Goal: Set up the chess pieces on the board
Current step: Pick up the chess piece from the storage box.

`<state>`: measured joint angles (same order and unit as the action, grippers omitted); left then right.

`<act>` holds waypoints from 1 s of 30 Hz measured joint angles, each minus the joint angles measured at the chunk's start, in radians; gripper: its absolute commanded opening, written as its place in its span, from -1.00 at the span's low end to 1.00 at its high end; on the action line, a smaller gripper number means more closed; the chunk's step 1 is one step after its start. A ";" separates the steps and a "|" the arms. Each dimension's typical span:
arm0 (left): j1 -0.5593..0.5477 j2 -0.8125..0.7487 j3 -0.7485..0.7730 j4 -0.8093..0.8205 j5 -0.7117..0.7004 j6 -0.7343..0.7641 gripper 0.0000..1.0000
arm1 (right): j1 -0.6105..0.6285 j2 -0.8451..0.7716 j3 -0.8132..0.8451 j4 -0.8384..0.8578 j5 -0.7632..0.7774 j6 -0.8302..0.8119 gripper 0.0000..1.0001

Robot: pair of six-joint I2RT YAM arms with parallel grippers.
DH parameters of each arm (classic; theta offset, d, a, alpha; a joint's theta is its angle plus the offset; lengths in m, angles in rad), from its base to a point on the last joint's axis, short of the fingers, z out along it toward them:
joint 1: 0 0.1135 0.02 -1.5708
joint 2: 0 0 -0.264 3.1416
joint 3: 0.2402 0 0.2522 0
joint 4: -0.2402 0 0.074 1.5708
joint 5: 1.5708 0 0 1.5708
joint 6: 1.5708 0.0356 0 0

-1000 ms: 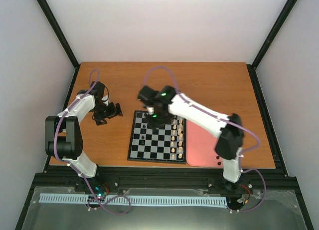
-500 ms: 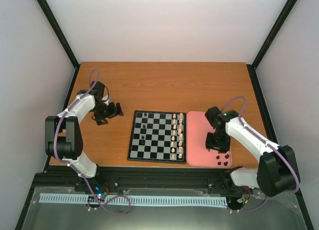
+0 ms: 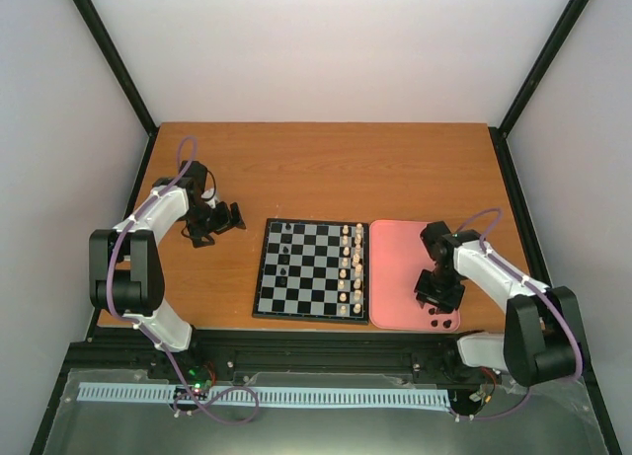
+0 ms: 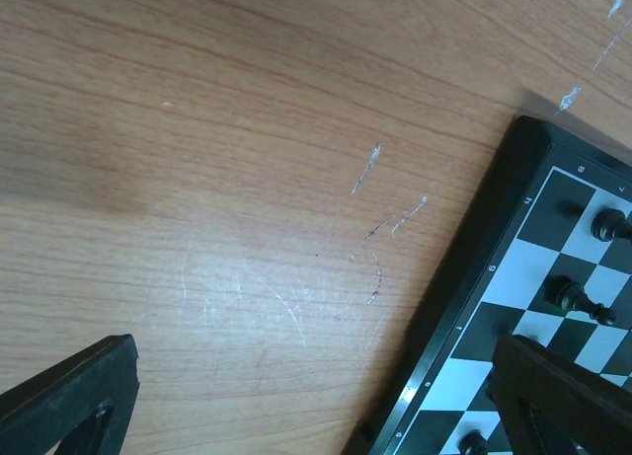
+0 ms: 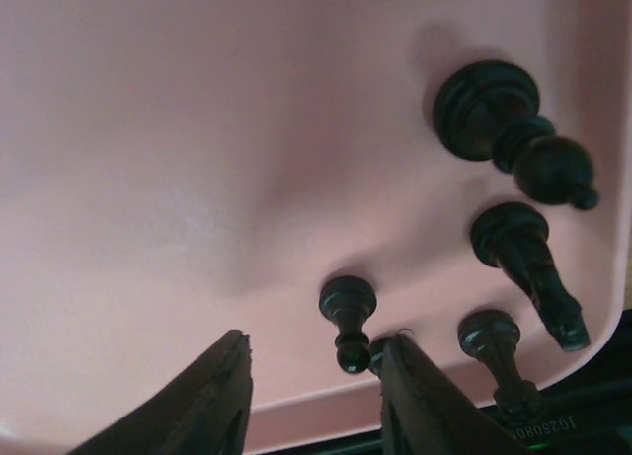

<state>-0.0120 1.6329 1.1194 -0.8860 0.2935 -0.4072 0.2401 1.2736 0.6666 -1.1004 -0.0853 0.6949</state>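
Note:
The board [image 3: 260,295] lies mid-table, and its corner [image 4: 464,307] shows in the left wrist view. A few black chess pieces [image 3: 285,249] stand on its left files [image 4: 577,299]. More black pieces [image 3: 441,323] lie in the pink tray's near right corner. My right gripper [image 3: 437,299] is low over them, open. A small black pawn [image 5: 348,319] stands between its jaws [image 5: 314,381], right beside the right finger [image 5: 420,401]. Three larger black pieces [image 5: 520,254] stand to the right of that finger. My left gripper [image 3: 219,221] hangs wide open over bare wood left of the board [image 4: 316,420].
Cream-white pieces [image 3: 351,267] fill the board's two right files. The pink tray [image 3: 395,263] sits against the board's right side, and its near rim [image 5: 296,416] is just below my right fingers. The table's edges are framed by black rails.
My right arm swung from the board's far half across to the pink tray, then dropped to the pieces in its near right corner, its jaws narrowing. The left arm stayed still.

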 measured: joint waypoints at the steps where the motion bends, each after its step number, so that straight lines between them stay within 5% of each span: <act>1: 0.000 0.000 0.000 0.000 0.000 0.000 0.99 | -0.009 0.006 -0.001 0.008 -0.001 -0.002 -0.32; 13: 0.000 0.000 0.000 0.000 -0.010 0.000 1.00 | -0.039 0.031 -0.002 0.045 -0.001 -0.022 -0.49; 22: 0.000 0.003 0.000 0.000 -0.017 0.000 1.00 | -0.042 0.059 -0.002 0.059 -0.001 -0.035 -0.93; 30: 0.000 0.010 0.000 -0.001 -0.022 0.000 1.00 | -0.043 0.048 0.012 0.050 -0.002 -0.055 -0.94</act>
<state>-0.0120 1.6432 1.1194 -0.8867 0.2714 -0.4068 0.1967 1.3212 0.6788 -1.0504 -0.0875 0.6399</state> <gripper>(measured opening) 0.999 0.061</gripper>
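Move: Just ahead of the right hand, by roughly 1 cm and 1 cm to its right, a black pawn stands in the pink storage box, its middle about 2 cm lower. The last pawn is some 2 cm behind that one and 1 cm farther right. A carved black piece stands about 2 cm ahead and 5 cm right of the hand, the corner piece 1 cm back and 5 cm right. From the left hand, the aimed-at pawn lies about 50 cm right and 17 cm back. Easing forward about 1 cm and sinking about 1 cm onto the nearest pawn, the right hand, fingers pointing down, closes its half-open fingers until they pinch the pawn between the pads. Near the end it reverses upward by some 0.5 cm, still creeping forward, the pawn kept in its grip. ##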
